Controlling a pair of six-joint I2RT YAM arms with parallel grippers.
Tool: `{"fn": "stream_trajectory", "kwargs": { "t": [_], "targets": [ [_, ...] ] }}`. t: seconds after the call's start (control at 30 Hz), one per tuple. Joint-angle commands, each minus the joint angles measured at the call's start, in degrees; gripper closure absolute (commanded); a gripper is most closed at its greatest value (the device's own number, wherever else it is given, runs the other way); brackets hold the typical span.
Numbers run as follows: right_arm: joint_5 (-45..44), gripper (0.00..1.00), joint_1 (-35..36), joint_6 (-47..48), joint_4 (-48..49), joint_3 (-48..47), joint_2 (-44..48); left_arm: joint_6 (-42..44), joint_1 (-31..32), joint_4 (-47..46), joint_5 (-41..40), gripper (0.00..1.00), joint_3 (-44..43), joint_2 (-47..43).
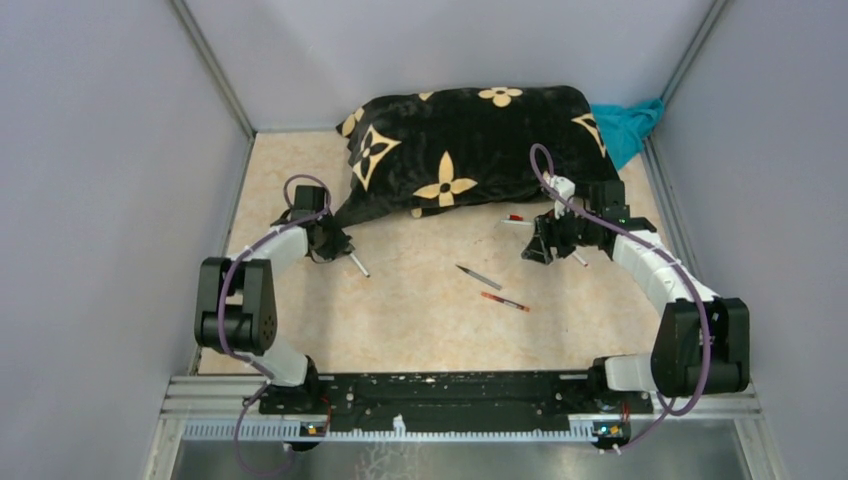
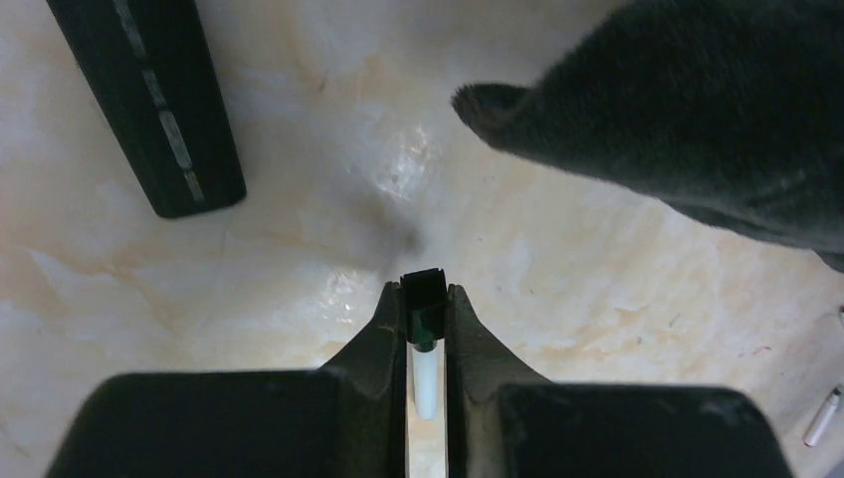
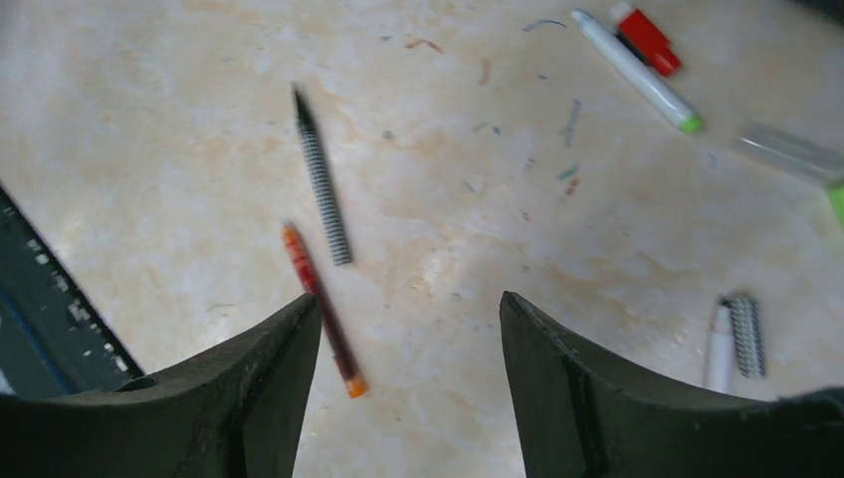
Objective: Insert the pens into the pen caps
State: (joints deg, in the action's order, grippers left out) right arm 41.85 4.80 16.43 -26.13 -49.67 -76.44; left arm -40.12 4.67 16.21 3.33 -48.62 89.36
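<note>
My left gripper [image 2: 425, 291] is shut on a pen [image 2: 426, 373] with a white barrel and a black-and-green end, held low over the table near the pillow's corner. In the top view a grey pen [image 1: 358, 265] lies mid-table, nearer the right gripper. My right gripper [image 3: 408, 299] is open and holds nothing. It hovers over the table with a red pen [image 3: 320, 304] by its left finger and a striped grey-black pen [image 3: 323, 184] beyond. Further off lie a white pen with a green tip [image 3: 637, 70] and a red pen cap [image 3: 647, 38].
A black pillow with cream flowers [image 1: 470, 150] fills the back of the table, and a teal cloth [image 1: 630, 125] sits behind it. A clear tube with a green end [image 3: 791, 154] and a white and a striped piece [image 3: 732, 344] lie right of the right gripper. Grey walls enclose three sides.
</note>
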Motion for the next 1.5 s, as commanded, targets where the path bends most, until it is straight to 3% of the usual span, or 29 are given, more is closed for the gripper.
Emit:
{"fn": "stream_trajectory", "kwargs": {
  "t": [0.0, 0.2, 0.4, 0.47, 0.63, 0.83, 1.17, 1.47],
  "targets": [
    [-11.7, 0.34, -3.1, 0.4, 2.2, 1.2, 2.0, 5.2, -2.0, 3.6, -2.8, 0.87, -2.7, 4.8],
    [-20.0, 0.35, -7.6, 1.9, 2.7, 1.9, 1.3, 5.4, -3.4, 3.8, -2.9, 0.68, -3.8, 5.6],
    [-22.0, 0.48, -12.2, 3.3, 2.2, 0.4, -2.2, 6.0, -3.4, 5.8, -2.8, 0.45, -4.5, 1.5],
    [-21.5, 0.51, -13.0, 4.0, 1.6, -0.4, -3.7, 6.2, -3.4, 6.6, -2.9, 0.42, -4.4, -0.7],
    [-20.8, 0.52, -13.3, 5.6, 0.6, -1.8, -6.4, 7.6, -3.4, 8.9, -2.4, 0.41, -4.1, -6.6],
    [-21.7, 0.54, -13.3, 7.0, 0.3, -2.7, -8.4, 10.8, -3.4, 7.5, 6.6, 0.38, -2.4, -14.7],
    [-22.3, 0.59, -13.3, 8.4, 2.1, -3.2, -12.3, 3.5, -3.5, -9.7, 24.3, 0.38, 5.8, -25.9],
    [-23.6, 0.63, -13.3, 10.0, 2.9, -3.5, -14.7, -2.1, -3.5, -18.0, 25.6, 0.37, 9.2, -29.6]
  ]
}}
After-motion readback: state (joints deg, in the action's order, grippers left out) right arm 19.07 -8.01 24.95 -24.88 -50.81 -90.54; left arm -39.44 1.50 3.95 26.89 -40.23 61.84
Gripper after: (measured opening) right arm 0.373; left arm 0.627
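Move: The bare spot for the capped pen lies right beneath the left hand, about 2 cm down and 1 cm left; from that hand the green-capped marker is about 8 cm left and 3 cm ahead, the cushion corner 6 cm straight ahead. The loose white pen lies about 13 cm right, 5 cm ahead and 11 cm below the right hand. Its checkered cap is 3 cm farther out and 1 cm left of it. The capped pen is lowered by the left hand a couple of centimetres down and left to the table; the fingers open and let go, then the hand climbs about 15 cm, drifting right and tilting up. Towards the loose white pen, the open right hand swings some 13 cm right, then mostly sinks, steepening and turning clockwise, its fingers partly closing, still short of a touch. ##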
